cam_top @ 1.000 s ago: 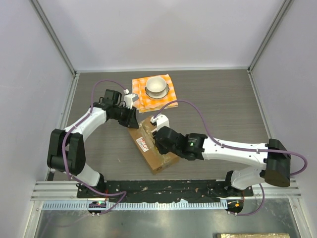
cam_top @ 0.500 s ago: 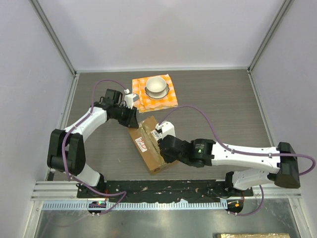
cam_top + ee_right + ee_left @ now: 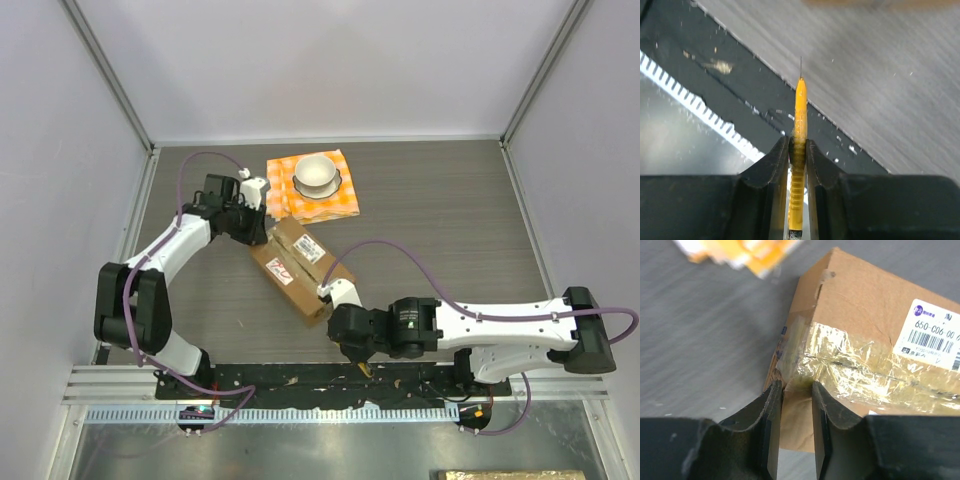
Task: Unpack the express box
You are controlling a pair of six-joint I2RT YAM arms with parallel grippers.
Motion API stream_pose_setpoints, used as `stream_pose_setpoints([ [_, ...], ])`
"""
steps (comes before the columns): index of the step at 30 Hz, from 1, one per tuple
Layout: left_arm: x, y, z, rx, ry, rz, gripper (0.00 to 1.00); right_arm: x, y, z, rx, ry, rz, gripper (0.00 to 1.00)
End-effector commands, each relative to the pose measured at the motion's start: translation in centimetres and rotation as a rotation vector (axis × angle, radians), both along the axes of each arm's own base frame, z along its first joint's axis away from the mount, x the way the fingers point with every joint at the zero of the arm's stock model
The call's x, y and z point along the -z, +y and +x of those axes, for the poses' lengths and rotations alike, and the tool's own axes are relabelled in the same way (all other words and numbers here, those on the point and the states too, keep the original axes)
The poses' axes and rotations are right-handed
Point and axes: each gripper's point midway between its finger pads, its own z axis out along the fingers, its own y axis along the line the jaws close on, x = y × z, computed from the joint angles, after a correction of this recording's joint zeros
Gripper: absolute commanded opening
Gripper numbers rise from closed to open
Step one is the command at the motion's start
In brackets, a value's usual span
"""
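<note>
The express box, a brown carton with glossy tape, a white label and a red-marked sticker, lies at an angle in the middle of the table. My left gripper is at its far-left end. In the left wrist view the box fills the upper right, and my left gripper is shut on its taped end corner, with cardboard between the fingers. My right gripper is off the box, near the table's front edge. There my right gripper is shut on a yellow cutter, blade pointing away.
A white bowl sits on an orange checked cloth just behind the box. A black rail runs along the near table edge, under the cutter's body. Grey walls enclose the table on the left, right and far sides.
The right arm has drawn back from the box top to the near edge with the cutter. The box has shifted and turned toward the far left, along with the left gripper.
</note>
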Motion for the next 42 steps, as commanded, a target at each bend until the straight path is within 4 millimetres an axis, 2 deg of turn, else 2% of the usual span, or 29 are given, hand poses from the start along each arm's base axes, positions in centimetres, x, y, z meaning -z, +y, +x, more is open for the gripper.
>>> stream_pose_setpoints([
  [1,4.2,8.3,1.7,-0.171,-0.02,0.37,0.0,-0.7,-1.4,-2.4,-0.012,0.088,-0.001,0.01],
  [5,3.9,7.7,1.4,-0.155,-0.014,0.338,0.0,-1.1,-1.5,-2.0,0.0,0.062,0.01,0.01],
  [8,3.3,6.3,0.6,-0.102,-0.004,0.265,0.0,-1.9,-1.1,-0.8,0.005,-0.005,-0.003,0.01],
  [9,3.2,5.5,0.1,-0.071,0.008,0.224,0.0,-3.3,-0.6,-0.1,0.008,-0.042,0.016,0.01],
  [11,2.8,4.7,-0.4,-0.034,0.003,0.182,0.0,-4.7,-0.7,2.1,0.019,-0.137,-0.005,0.01],
  [13,2.5,3.5,-1.3,0.01,0.034,0.122,0.0,-6.2,0.2,4.2,0.005,-0.192,-0.003,0.01],
  [14,2.4,3.1,-1.6,0.041,0.044,0.105,0.0,-6.4,0.0,6.0,0.038,-0.194,-0.003,0.01],
  [16,2.0,2.2,-3.1,0.093,0.105,0.058,0.0,-7.0,0.9,8.0,0.049,-0.214,0.031,0.01],
  [18,2.1,2.3,-4.4,0.128,0.147,0.062,0.0,-7.3,0.7,10.4,0.062,-0.24,0.031,0.01],
  [19,2.0,2.3,-4.8,0.138,0.155,0.063,0.04,-7.1,1.3,11.2,0.065,-0.246,0.042,0.01],
  [21,1.7,2.6,-5.9,0.153,0.173,0.07,0.13,-6.6,1.1,13.0,0.074,-0.248,0.032,0.01],
  [22,1.5,2.6,-6.3,0.156,0.177,0.068,0.23,-6.2,1.5,13.7,0.078,-0.252,0.038,0.01],
  [24,0.3,2.7,-7.1,0.154,0.168,0.065,0.34,-5.3,1.7,15.0,0.092,-0.256,0.04,0.01],
  [25,-0.3,2.7,-7.3,0.154,0.158,0.063,0.45,-4.9,1.9,15.2,0.095,-0.251,0.04,0.01],
  [26,-1.0,2.8,-7.4,0.155,0.142,0.062,0.51,-4.3,2.0,15.5,0.1,-0.244,0.039,0.01],
  [28,-3.1,2.9,-7.6,0.149,0.087,0.059,0.67,-3.6,2.1,16.1,0.128,-0.24,0.059,0.01],
  [32,-7.8,2.4,-7.9,0.195,-0.041,0.029,0.84,-2.6,1.9,17.3,0.185,-0.273,0.058,0.01],
  [33,-9.6,1.9,-8.2,0.225,-0.078,0.0,0.9,-2.1,1.8,17.5,0.195,-0.276,0.053,0.01],
  [34,-11.0,1.6,-8.6,0.252,-0.121,-0.014,0.99,-2.0,1.4,17.9,0.219,-0.289,0.042,0.01],
  [37,-13.8,0.3,-10.4,0.408,-0.227,0.016,1.0,-1.8,0.3,18.4,0.277,-0.302,0.044,0.01],
  [38,-14.1,0.1,-11.4,0.469,-0.239,0.041,1.0,-2.1,-0.5,18.7,0.31,-0.317,0.042,0.01],
  [39,-14.6,-1.1,-12.1,0.577,-0.298,0.071,1.0,-1.8,-1.1,18.8,0.34,-0.319,0.045,0.01],
  [41,-14.9,-1.8,-11.9,0.656,-0.407,0.158,1.0,-2.5,-1.8,18.8,0.396,-0.319,0.085,0.01],
  [42,-14.2,-3.3,-12.5,0.745,-0.45,0.182,1.0,-2.4,-2.5,18.9,0.426,-0.321,0.087,0.01],
])
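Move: The left fingers are on the taped far-left end of the box. The box's middle is about 8 cm back and 10 cm to their right, some 5 cm lower. From that hand, the bowl stands roughly 15 cm ahead and 12 cm right, with the checkered napkin beneath it 12 cm ahead and 12 cm right. For the right gripper, still holding the knife, the box's middle is about 20 cm ahead, 12 cm left and 9 cm below. Nudge the left gripper forward-left with the end of the box, then draw it back about 11 cm, spreading the fingers wide to let go and lifting some 14 cm clear, finally swinging right and turning clockwise. Keep the knife pinched in the right gripper and, after a slight draw back, arc it up and forward about 17 cm to the box's right long edge, sinking again at the end. ##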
